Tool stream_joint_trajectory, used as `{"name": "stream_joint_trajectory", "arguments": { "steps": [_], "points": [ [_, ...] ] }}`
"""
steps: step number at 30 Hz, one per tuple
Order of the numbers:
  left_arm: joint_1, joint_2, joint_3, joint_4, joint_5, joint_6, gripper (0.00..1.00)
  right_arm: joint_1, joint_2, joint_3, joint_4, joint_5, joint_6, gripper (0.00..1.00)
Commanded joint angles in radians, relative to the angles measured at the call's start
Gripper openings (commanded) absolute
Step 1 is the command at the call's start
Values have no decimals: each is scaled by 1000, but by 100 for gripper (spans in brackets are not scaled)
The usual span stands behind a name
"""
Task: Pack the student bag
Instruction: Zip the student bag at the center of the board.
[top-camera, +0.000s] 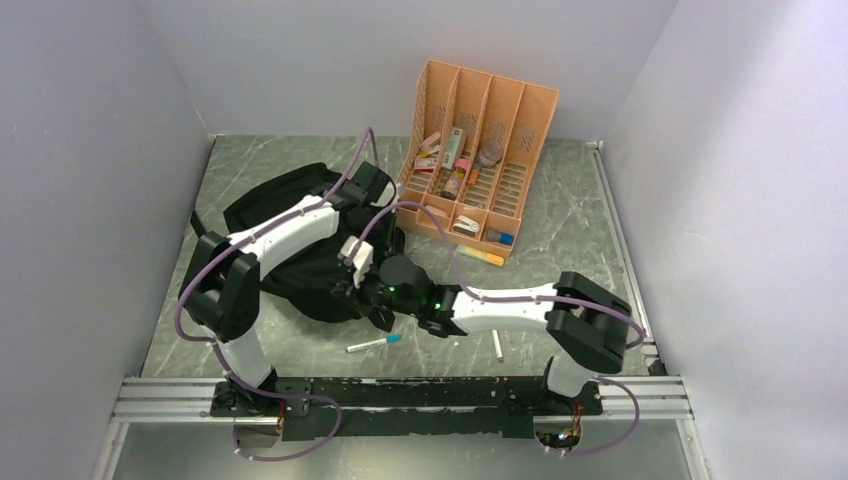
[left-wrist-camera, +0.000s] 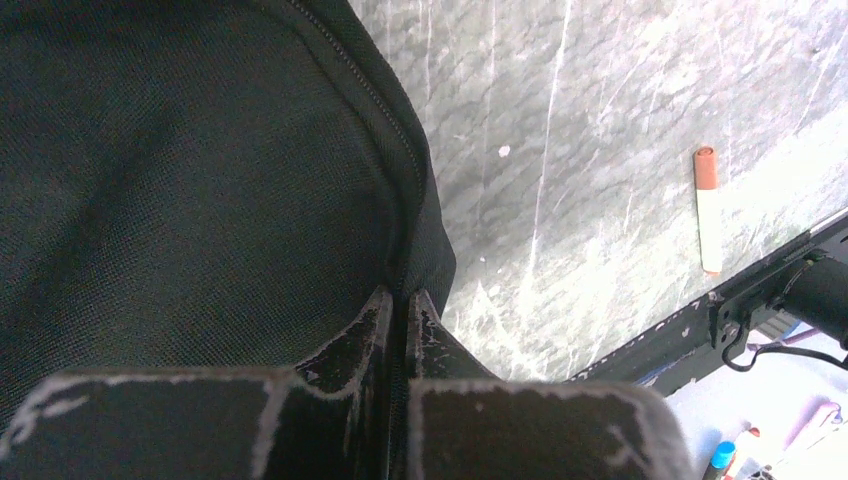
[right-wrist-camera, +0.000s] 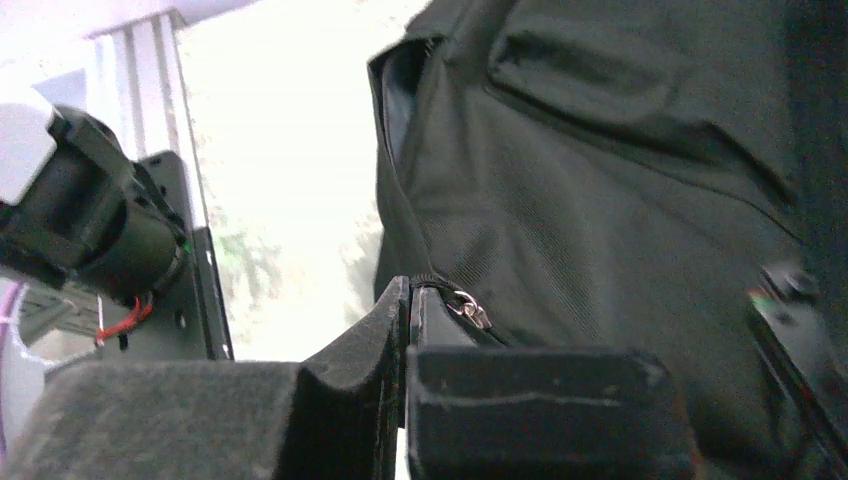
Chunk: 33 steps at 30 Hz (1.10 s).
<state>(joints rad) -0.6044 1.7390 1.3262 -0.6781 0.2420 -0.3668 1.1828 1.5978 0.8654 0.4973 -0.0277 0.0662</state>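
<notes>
The student bag (top-camera: 290, 215), a large soft black backpack, lies left of the table's middle. In the left wrist view the bag (left-wrist-camera: 180, 170) fills the left side, and my left gripper (left-wrist-camera: 397, 297) is shut on its zippered edge seam. In the right wrist view my right gripper (right-wrist-camera: 408, 287) is shut on the bag's (right-wrist-camera: 600, 180) zipper edge, just beside a metal zipper pull (right-wrist-camera: 468, 309). In the top view the left (top-camera: 350, 288) gripper is at the bag's right edge, the right one over the bag's near part. The bag's inside is hidden.
An orange slotted desk organizer (top-camera: 520, 120) with small items stands at the back right. A yellow-orange marker (top-camera: 482, 256) lies in front of it. A blue-capped pen (top-camera: 373, 343) and a white marker (top-camera: 497, 345), also in the left wrist view (left-wrist-camera: 708, 210), lie near the front rail.
</notes>
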Motion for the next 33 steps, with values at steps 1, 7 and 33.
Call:
{"name": "stream_joint_trajectory", "arguments": {
  "steps": [1,7,33],
  "points": [
    [-1,24,56,109,-6,0,5,31,85,120,167,-94,58,0],
    [2,15,50,120,-10,8,5,70,199,215,202,-128,67,0],
    [267,-700,-260,-147,-389,-308,62,67,100,149,48,172,195,0]
  ]
}}
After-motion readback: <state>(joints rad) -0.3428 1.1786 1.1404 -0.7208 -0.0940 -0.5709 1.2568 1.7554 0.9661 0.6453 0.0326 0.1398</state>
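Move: The right fingers already pinch the zip pull, and the bag's near-left corner lies about 15 cm to their left, 3 cm farther out and some 12 cm lower; the blue marker is roughly 7 cm back, 5 cm right and 15 cm below. The left fingers hold the bag's right edge: the bag's middle is some 15 cm to their left, 2 cm ahead and 5 cm lower, and the organizer about 15 cm ahead, 16 cm right. With the left hand at first still pinching the bag's right edge, the right hand keeps its grip on the zip pull and draws it about 7 cm left towards the near-left corner, then eases back a little. The left fingers then open wide, letting go of the edge, and the hand rises about 11 cm and swings 15 cm left, arcing forward and back, over the bag's middle, turning counter-clockwise. ##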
